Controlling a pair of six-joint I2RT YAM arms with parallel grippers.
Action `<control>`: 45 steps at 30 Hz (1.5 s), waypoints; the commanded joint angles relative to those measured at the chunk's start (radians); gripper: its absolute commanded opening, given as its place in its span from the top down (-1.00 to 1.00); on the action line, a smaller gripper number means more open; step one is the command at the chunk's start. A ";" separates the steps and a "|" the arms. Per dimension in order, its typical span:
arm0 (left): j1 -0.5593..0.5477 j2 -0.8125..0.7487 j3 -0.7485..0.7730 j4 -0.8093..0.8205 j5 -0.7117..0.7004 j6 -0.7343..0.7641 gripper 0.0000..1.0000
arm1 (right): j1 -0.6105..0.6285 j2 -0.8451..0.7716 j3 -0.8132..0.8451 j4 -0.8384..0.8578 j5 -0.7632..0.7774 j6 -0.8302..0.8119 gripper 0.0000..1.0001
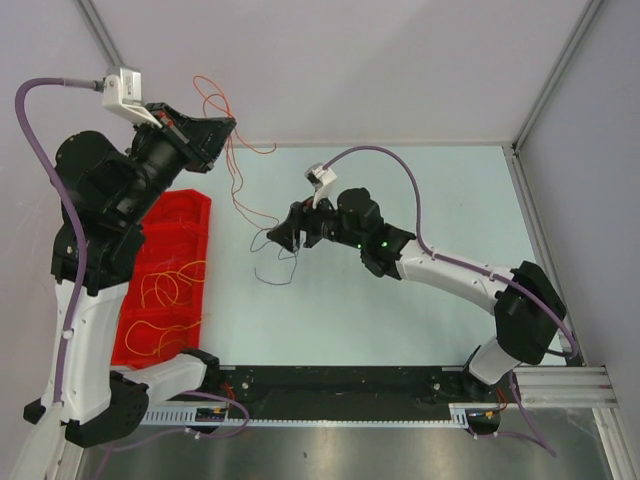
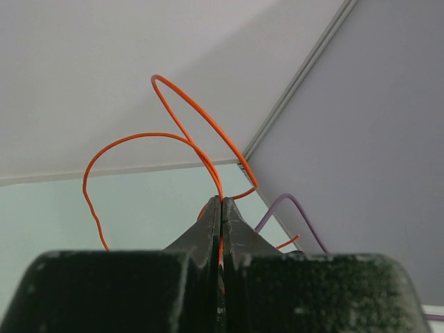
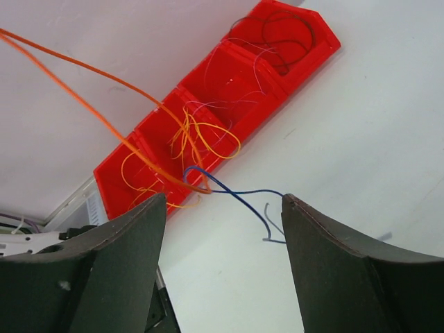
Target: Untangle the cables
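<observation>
My left gripper (image 1: 225, 128) is raised at the back left, shut on a thin orange cable (image 1: 231, 170). In the left wrist view the cable (image 2: 187, 111) rises in curly loops out of the closed tips (image 2: 220, 202). The cable hangs down toward my right gripper (image 1: 285, 235), which is open well above the table. In the right wrist view a blue cable (image 3: 243, 198) lies between the open fingers (image 3: 223, 201), and its loop is hooked through the bend of the orange cable (image 3: 104, 118). The blue cable also shows hanging in the air in the top view (image 1: 272, 282).
A red compartment bin (image 1: 185, 215) stands at the left of the table. It holds yellow-orange cables (image 3: 201, 135), pale ones and black ones (image 3: 284, 31) in separate compartments. Lilac arm hoses (image 1: 400, 165) arch above the arms. Enclosure walls stand close behind and to the right.
</observation>
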 commanded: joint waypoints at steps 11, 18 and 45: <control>0.005 -0.007 0.012 0.044 0.049 -0.034 0.99 | 0.012 0.019 0.007 0.002 0.016 -0.040 -0.44; 0.005 0.001 0.018 0.049 0.049 -0.034 0.99 | 0.036 0.097 0.007 0.037 -0.033 -0.028 0.16; 0.012 0.116 0.460 -0.265 -0.550 0.290 0.99 | -0.621 -0.197 -0.448 -0.202 -0.003 0.080 1.00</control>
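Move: The blue strand the open right hand goes for hangs about 7 cm below it and 3 cm to its left, roughly 1 cm nearer the base. The orange cable's low bend, crossing the blue, is some 4 cm left of that hand, 3 cm ahead and 3 below; the red tray's middle lies about 25 cm left, 2 cm back and 25 below. From the left hand, which holds the orange cable high up, the blue strand is some 35 cm below, 2 cm right, level fore and aft. The right fingers pinch the blue strand after sinking about 7 cm with a small shift left, then draw the cable away from the orange one: roughly 25 cm right, with 10 cm more down and some 9 forward, the hand swinging clockwise about 30 degrees. As that pull gets going, the left hand, still gripping the orange cable, goes about 10 cm left and 5 up, turning counter-clockwise. ##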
